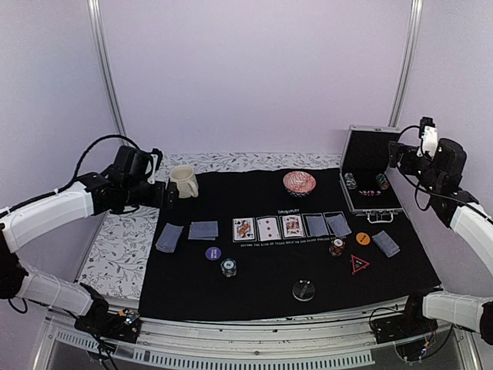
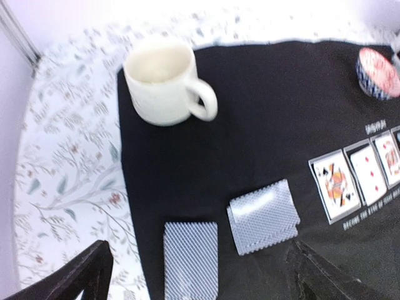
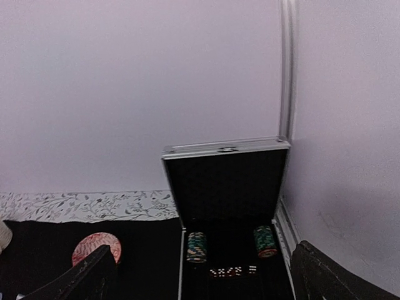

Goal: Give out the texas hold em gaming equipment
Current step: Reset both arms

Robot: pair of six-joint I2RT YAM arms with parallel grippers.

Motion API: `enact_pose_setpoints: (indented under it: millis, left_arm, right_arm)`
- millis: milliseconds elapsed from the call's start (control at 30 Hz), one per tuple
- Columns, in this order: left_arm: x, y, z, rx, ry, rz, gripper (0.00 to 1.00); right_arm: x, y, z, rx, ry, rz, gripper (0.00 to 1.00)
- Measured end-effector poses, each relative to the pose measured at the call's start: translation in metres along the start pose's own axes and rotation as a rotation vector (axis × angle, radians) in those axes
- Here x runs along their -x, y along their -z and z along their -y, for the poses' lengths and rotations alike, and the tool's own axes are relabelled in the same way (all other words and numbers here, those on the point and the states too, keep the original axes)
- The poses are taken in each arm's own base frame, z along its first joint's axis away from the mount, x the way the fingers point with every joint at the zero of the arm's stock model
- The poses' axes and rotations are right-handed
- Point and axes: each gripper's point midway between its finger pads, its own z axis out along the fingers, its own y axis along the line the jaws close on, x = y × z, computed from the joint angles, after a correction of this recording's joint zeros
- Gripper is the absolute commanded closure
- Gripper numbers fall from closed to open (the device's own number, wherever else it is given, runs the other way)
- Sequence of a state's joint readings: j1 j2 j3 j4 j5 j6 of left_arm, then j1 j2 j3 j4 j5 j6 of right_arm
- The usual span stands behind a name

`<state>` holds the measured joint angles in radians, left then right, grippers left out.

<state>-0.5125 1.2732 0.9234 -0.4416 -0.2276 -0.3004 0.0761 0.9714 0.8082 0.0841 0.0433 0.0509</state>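
Grey-blue-backed cards lie on the black mat (image 1: pixel 269 270): two piles at the left (image 1: pixel 169 237) (image 1: pixel 203 230), three face-up cards (image 1: pixel 267 227) in the middle row, and face-down ones (image 1: pixel 327 224) beside them. One more card (image 1: pixel 386 243) lies at the right. A purple disc (image 1: pixel 213 253), chip stacks (image 1: pixel 228 267) (image 1: pixel 337 247), an orange disc (image 1: pixel 362 238), a red-edged triangle (image 1: pixel 359 264) and a clear disc (image 1: pixel 303 290) sit nearer me. My left gripper (image 2: pixel 200 281) hangs open and empty above the two left piles (image 2: pixel 190 259) (image 2: pixel 262 215). My right gripper (image 3: pixel 203 281) is open, raised, facing the case.
A cream mug (image 1: pixel 183 180) stands at the mat's back left corner. The red patterned bowl (image 1: pixel 299 183) sits behind the card row. An open metal case (image 1: pixel 368 181) at the back right holds two chip stacks (image 3: pixel 196 246) (image 3: pixel 265 241) and dice. Floral cloth borders the mat.
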Motion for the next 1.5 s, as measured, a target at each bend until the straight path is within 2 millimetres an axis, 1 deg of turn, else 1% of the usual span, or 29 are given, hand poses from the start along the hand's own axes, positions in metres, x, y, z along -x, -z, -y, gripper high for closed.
enact_pose_setpoints:
  millis: [67,133,167,233,300,333,400,467,500,567,633,700,800,900,1000,1067,1167,1233,1267,1367,1500]
  left_arm:
    - [0.027,0.013,-0.011,0.046,0.015,0.110,0.02]
    - [0.050,0.021,-0.028,0.109,0.046,0.206,0.02]
    - [0.059,0.023,-0.039,0.147,0.065,0.247,0.02]
    - [0.074,0.025,-0.064,0.234,0.110,0.319,0.02]
    - [0.077,0.024,-0.089,0.325,0.145,0.368,0.02]
    - [0.074,0.022,-0.102,0.377,0.158,0.385,0.02]
    - [0.062,0.017,-0.126,0.475,0.174,0.402,0.02]
    - [0.047,0.011,-0.143,0.550,0.178,0.412,0.02]
    - [0.039,0.010,-0.150,0.585,0.178,0.424,0.02]
    - [0.023,0.008,-0.162,0.638,0.169,0.450,0.02]
    - [0.013,0.006,-0.168,0.665,0.163,0.480,0.02]
    - [0.002,0.001,-0.174,0.677,0.161,0.500,0.02]
    - [-0.009,-0.007,-0.180,0.676,0.161,0.515,0.02]
    - [-0.017,-0.016,-0.181,0.656,0.139,0.524,0.02]
    - [-0.011,-0.015,-0.180,0.615,0.119,0.580,0.02]
    - [-0.009,-0.013,-0.183,0.585,0.118,0.634,0.02]
    - [-0.015,-0.014,-0.190,0.544,0.117,0.651,0.02]
    - [-0.014,-0.013,-0.190,0.512,0.114,0.682,0.02]
    - [-0.015,-0.015,-0.189,0.497,0.111,0.679,0.02]
    - [-0.010,-0.015,-0.185,0.463,0.101,0.702,0.02]
    - [-0.006,-0.016,-0.181,0.428,0.092,0.714,0.02]
  right_arm:
    - [-0.013,0.000,0.033,-0.080,-0.040,0.009,0.01]
    - [-0.038,0.003,0.062,-0.155,-0.074,0.006,0.01]
    - [-0.050,0.005,0.071,-0.182,-0.084,-0.002,0.01]
    - [-0.082,0.010,0.086,-0.223,-0.108,-0.017,0.01]
    - [-0.107,0.015,0.090,-0.235,-0.123,-0.020,0.01]
    - [-0.120,0.019,0.091,-0.236,-0.126,-0.016,0.01]
    - [-0.144,0.028,0.091,-0.234,-0.127,-0.008,0.01]
    - [-0.158,0.034,0.090,-0.232,-0.125,0.011,0.01]
    - [-0.161,0.035,0.090,-0.230,-0.123,0.022,0.01]
    - [-0.160,0.033,0.089,-0.216,-0.114,0.051,0.01]
    - [-0.155,0.028,0.085,-0.188,-0.103,0.082,0.01]
    - [-0.155,0.022,0.079,-0.144,-0.093,0.100,0.01]
    - [-0.161,0.015,0.071,-0.084,-0.080,0.109,0.01]
    - [-0.177,0.011,0.064,-0.038,-0.069,0.094,0.01]
    - [-0.192,0.007,0.057,0.009,-0.061,0.057,0.01]
    - [-0.184,0.000,0.052,0.037,-0.044,0.074,0.01]
    - [-0.168,-0.014,0.044,0.068,-0.013,0.109,0.01]
    - [-0.162,-0.018,0.040,0.080,0.004,0.121,0.01]
    - [-0.163,-0.019,0.039,0.084,0.010,0.117,0.01]
    - [-0.168,-0.019,0.038,0.086,0.017,0.098,0.01]
    - [-0.169,-0.019,0.038,0.085,0.023,0.092,0.01]
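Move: The open left hand, aiming at no thing, has the mug about 16 cm straight ahead and 12 cm lower, the cards just laid some 4 cm back and 16 cm below, and the other blue cards 1 cm back and 9 cm to the right. The open right hand hangs high; the chip case lies about 14 cm ahead, 1 cm right and 30 cm down, the bowl 15 cm ahead and 23 cm left, the right-hand cards 9 cm back. Bring the left gripper up and forward off the cards, then swing it left away from the mug and let it sink over the patterned tabletop, some 18 cm left in all, raising the fingers to level. Lower the right gripper about 17 cm behind the chip case, bowing right and back before easing forward and left again. Keep both grippers open and empty. ##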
